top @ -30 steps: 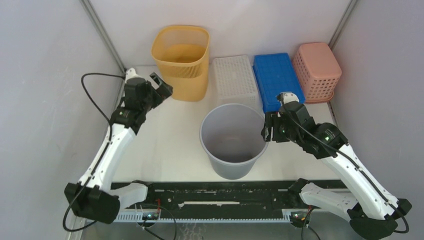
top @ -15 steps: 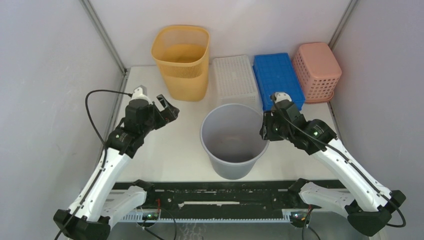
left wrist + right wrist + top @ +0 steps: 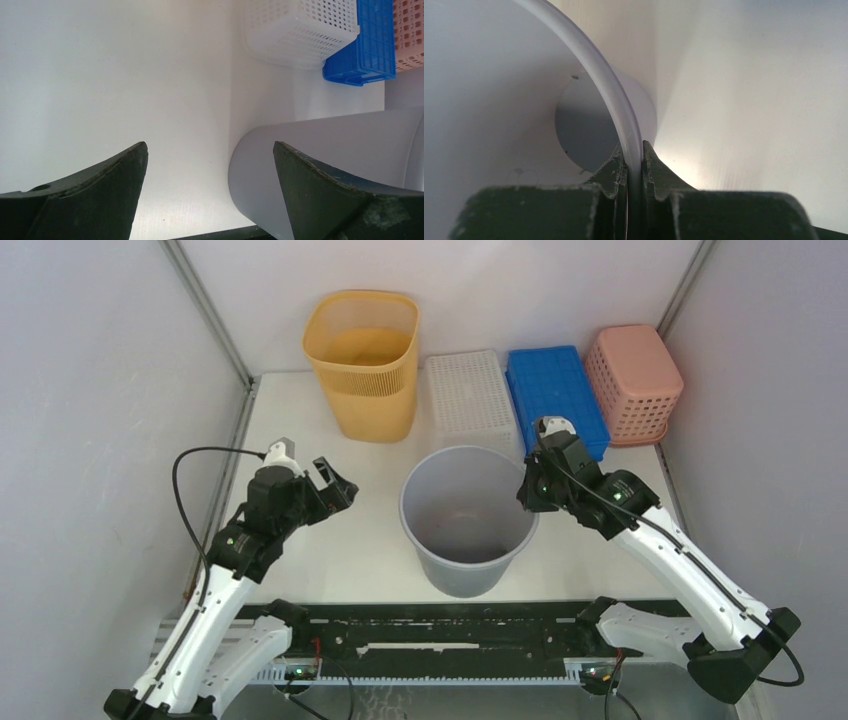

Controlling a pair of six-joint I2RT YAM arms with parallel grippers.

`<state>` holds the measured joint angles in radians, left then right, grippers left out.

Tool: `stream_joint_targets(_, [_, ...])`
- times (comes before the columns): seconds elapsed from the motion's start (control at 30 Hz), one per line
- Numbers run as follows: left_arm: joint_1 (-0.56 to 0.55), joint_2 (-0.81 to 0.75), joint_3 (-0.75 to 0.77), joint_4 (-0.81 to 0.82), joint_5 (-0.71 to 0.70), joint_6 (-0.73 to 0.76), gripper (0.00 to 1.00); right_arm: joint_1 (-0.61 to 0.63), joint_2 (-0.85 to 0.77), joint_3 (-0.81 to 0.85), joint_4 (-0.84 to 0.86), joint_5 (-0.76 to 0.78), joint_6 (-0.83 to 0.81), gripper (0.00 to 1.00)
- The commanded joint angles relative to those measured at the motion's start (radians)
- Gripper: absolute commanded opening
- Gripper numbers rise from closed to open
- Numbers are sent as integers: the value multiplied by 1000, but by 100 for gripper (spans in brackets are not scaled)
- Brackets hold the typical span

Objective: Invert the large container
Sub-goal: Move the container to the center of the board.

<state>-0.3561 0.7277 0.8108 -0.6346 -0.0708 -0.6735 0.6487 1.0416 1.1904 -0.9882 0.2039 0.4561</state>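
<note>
The large container (image 3: pixel 467 520) is a grey round bucket standing upright, mouth up, in the middle of the white table. My right gripper (image 3: pixel 528 492) is shut on its right rim (image 3: pixel 624 125), one finger inside the wall and one outside. The bucket's inside and round bottom (image 3: pixel 584 130) fill the left of the right wrist view. My left gripper (image 3: pixel 332 490) hangs open to the left of the bucket, apart from it, with nothing between its fingers (image 3: pixel 100 195). In the left wrist view the bucket's outer wall (image 3: pixel 325 155) shows behind the right fingertip.
Along the back stand a tall orange bin (image 3: pixel 363 362), a white perforated basket (image 3: pixel 468 398), a blue crate (image 3: pixel 556 398) and a pink basket (image 3: pixel 633 382). Grey walls close in both sides. The black base rail (image 3: pixel 440 635) runs along the near edge.
My right gripper moved onto the bucket's right rim and closed on it. My left arm swung down from beside the orange bin toward the bucket's left side, staying open.
</note>
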Motion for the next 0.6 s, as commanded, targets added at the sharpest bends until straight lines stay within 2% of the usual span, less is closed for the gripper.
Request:
stream_joint_targets(0.0, [-4, -17, -8, 11, 18, 6, 100, -11, 18, 38, 104, 41, 33, 0])
stream_joint_targets(0.2, [-4, -21, -2, 9, 28, 9, 100, -27, 60, 94, 162, 93, 34, 0])
stream_joint_targets(0.57, [-4, -35, -3, 7, 19, 9, 99, -113, 157, 126, 251, 83, 38, 0])
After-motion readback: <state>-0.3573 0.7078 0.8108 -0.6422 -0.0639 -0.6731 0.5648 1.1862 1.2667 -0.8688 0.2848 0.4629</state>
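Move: The right fingers already pinch the right rim of the grey container, whose middle lies some 13 cm to the hand's left, level fore and aft, about 12 cm below. The board's centre is about 17 cm ahead, 14 cm left and 23 cm down. The white basket stands roughly 30 cm ahead and 10 cm left, the blue box 29 cm ahead and 8 cm right, both about 17 cm lower. From the left hand, the board's centre is around 13 cm ahead, 22 cm right and 22 cm down. Keeping its pinch on the container's right rim, the right hand carries the container forward about 6 cm, towards the board's centre and the white basket, gathering speed as it goes. It rises only about 1 cm, and the wrist turns some 8 degrees clockwise while the fingers tip up slightly. ##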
